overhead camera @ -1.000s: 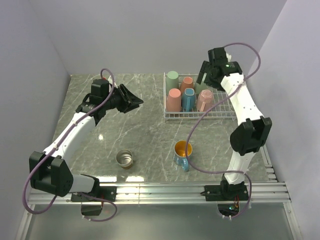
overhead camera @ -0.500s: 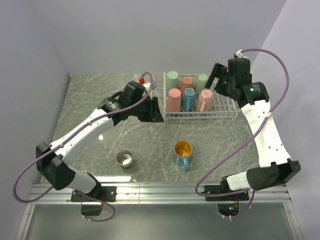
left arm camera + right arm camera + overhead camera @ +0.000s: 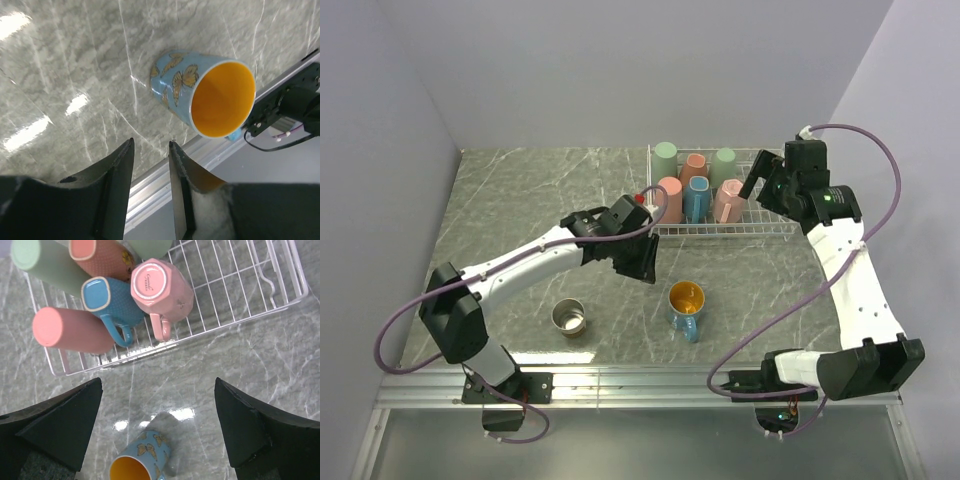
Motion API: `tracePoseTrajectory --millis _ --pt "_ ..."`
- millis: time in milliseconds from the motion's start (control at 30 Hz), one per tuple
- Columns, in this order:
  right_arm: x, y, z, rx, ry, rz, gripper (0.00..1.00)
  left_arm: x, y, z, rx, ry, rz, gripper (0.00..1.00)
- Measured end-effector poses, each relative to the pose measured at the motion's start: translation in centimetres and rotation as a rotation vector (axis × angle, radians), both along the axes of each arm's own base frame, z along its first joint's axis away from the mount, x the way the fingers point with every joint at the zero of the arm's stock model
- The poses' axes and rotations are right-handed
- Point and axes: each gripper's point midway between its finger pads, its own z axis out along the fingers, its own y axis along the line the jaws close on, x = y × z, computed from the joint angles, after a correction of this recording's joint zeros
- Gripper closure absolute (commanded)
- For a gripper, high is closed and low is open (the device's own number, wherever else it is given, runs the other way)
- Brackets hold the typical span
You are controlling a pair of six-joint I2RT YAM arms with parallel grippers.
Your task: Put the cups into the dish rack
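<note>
A blue butterfly mug with an orange inside (image 3: 685, 303) stands upright on the marble, in front of the dish rack (image 3: 768, 228). The left wrist view shows this mug (image 3: 200, 92) ahead of my left gripper (image 3: 150, 150), whose jaws are narrow but apart with nothing between them. In the top view the left gripper (image 3: 644, 266) hovers just left of the mug. A steel cup (image 3: 569, 317) stands further left. The rack (image 3: 235, 290) holds several upturned cups: mint, salmon, pink, blue (image 3: 112, 300), pale pink (image 3: 161, 290). My right gripper (image 3: 760, 186) is wide open above the rack's right end.
The rack's right half is bare wire grid. The aluminium rail at the table's near edge (image 3: 650, 380) runs just behind the butterfly mug in the left wrist view. Grey walls close in the left, back and right sides.
My left arm has swung from the table's rear left to the right and forward, next to the butterfly mug, with its jaws narrowing. The right arm has pulled right, off the rack's middle.
</note>
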Motion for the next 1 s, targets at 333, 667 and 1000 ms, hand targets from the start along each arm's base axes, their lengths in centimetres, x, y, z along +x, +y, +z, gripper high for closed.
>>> tracePoseTrajectory --millis 333,667,1000 --pt "-0.3 0.3 0.8 0.018 -0.029 0.018 0.0 -1.2 -3.0 -1.6 0.038 0.003 -0.107 0.58" --pt "-0.4 0.3 0.2 0.015 -0.016 0.019 0.0 -2.1 -5.9 -4.2 0.133 -0.008 -0.222 0.67" --pt "-0.5 0.2 -0.4 0.009 -0.004 0.022 0.0 -1.2 -5.7 -5.2 0.19 -0.034 -0.227 1.0"
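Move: To the left hand's right, about 9 cm off, 2 cm nearer the base and 10 cm below, stands the orange-lined blue mug. The steel cup is 17 cm to that hand's left and 4 cm back; in the rack, 24 cm ahead, the coral cup is 5 cm and the blue cup 12 cm to its right. From the right hand the mug lies some 15 cm back, 11 cm left and 22 cm down. Swinging right about 6 cm and sinking about 5 cm, the left hand comes onto the near-left rim of the mug's far side, turning some 15 degrees clockwise and rolling a little. The sideways travel ends first; then the part-open fingers, one inside the mug and one outside, sink a last bit and close nearly shut, pinching the wall. ##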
